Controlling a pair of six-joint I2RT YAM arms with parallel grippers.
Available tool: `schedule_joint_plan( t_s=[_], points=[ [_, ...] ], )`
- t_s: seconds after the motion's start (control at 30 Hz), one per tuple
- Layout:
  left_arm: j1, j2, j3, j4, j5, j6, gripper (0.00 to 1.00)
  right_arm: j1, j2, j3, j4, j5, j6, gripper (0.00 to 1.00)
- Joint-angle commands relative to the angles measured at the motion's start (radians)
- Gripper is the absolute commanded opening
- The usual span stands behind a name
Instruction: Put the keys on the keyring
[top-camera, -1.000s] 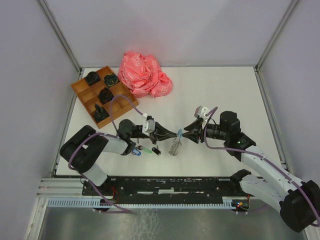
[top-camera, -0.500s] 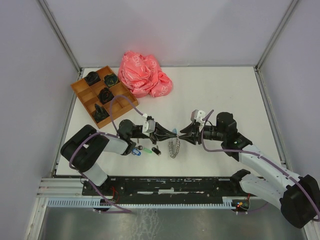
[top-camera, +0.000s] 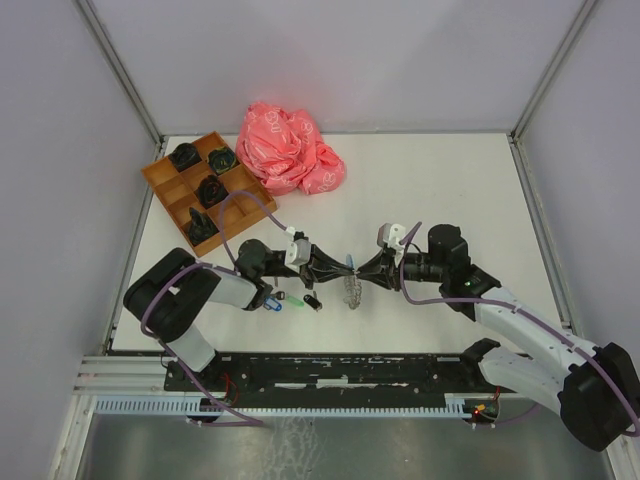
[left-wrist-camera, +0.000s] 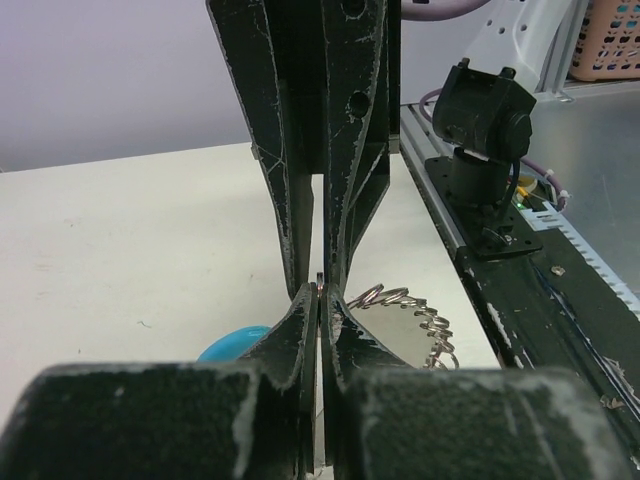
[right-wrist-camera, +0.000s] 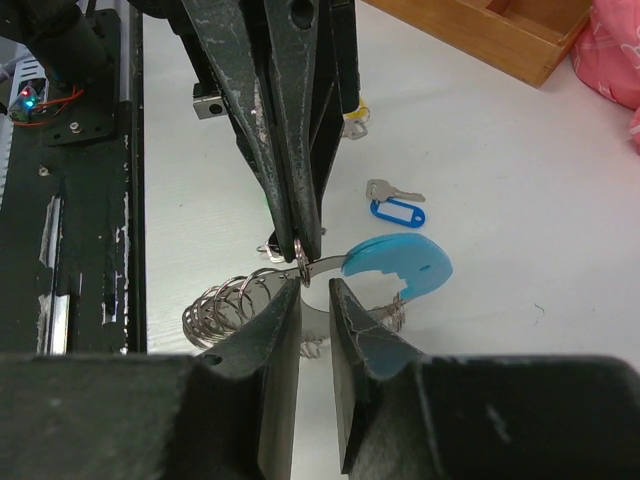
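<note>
The keyring (top-camera: 350, 287) hangs well above the table between my two grippers. It is a silvery band with several wire rings (right-wrist-camera: 222, 305) and a light blue segment (right-wrist-camera: 400, 265). My left gripper (top-camera: 336, 267) is shut on a small metal ring (right-wrist-camera: 300, 262) at the band's end, seen edge-on between its tips (left-wrist-camera: 320, 290). My right gripper (top-camera: 364, 270) faces it tip to tip, jaws a little apart (right-wrist-camera: 315, 287), with the band in the gap. Loose keys lie on the table: a blue-tagged one (right-wrist-camera: 397, 212), a black-tagged one (top-camera: 312, 301) and a yellow-tagged one (right-wrist-camera: 355, 122).
A wooden compartment tray (top-camera: 165, 180) with black objects stands at the back left. A crumpled pink bag (top-camera: 290, 150) lies beside it. The black mounting rail (top-camera: 330, 368) runs along the near table edge.
My right gripper has moved left until its tips meet the left gripper's, and its jaws have narrowed. The keyring has swung slightly and bunched up. The left arm has held still.
</note>
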Motion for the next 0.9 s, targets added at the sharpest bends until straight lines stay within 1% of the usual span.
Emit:
schedule_joint_plan(
  t_s=[0.0,0.13,0.23,0.4,0.47,0.57,0.73,0.87],
  points=[
    [0.002,0.012,0.021,0.175,0.012,-0.033,0.03,0.009,-0.006,0.031,0.016,-0.04,-0.021,0.24],
    [0.002,0.012,0.023,0.176,0.012,-0.035,0.03,0.013,-0.002,0.038,0.012,-0.052,-0.022,0.21],
    [0.002,0.01,0.024,0.179,0.013,-0.042,0.03,0.014,0.005,0.045,0.005,-0.062,-0.024,0.17],
    [0.001,0.005,0.025,0.181,0.015,-0.048,0.03,0.018,0.003,0.063,-0.023,-0.063,-0.039,0.03],
    [0.001,0.004,0.024,0.181,0.013,-0.05,0.04,0.018,-0.002,0.078,-0.049,-0.063,-0.049,0.01],
    [0.004,-0.001,0.02,0.182,0.003,-0.049,0.11,0.019,-0.006,0.129,-0.145,-0.062,-0.082,0.01],
    [0.003,-0.01,0.021,0.173,-0.006,-0.049,0.22,0.021,-0.003,0.237,-0.369,-0.012,-0.155,0.01],
    [0.004,-0.019,0.039,0.108,-0.004,-0.04,0.26,0.025,0.021,0.316,-0.523,0.016,-0.2,0.01]
  ],
)
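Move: Just off the right fingertips, about 1 cm back and 1 cm to the left at the same height, is the small metal ring that the left fingers still grip and the keyring hangs from; from the left hand it sits some 1 cm to the right. Down on the table, roughly 16 cm below the right hand, the blue-tag key lies about 10 cm left and 3 cm farther out, the black-tag key 9 cm left and 5 cm back. Easing back about 1 cm, the right hand closes its slightly open fingers fully and pinches the keyring's small ring beside the left fingertips. Only then do the left fingers open about a quarter, that hand staying in place and letting go of the ring, while the right hand rises some 2 cm and its fingertips tip down about 5 degrees. ##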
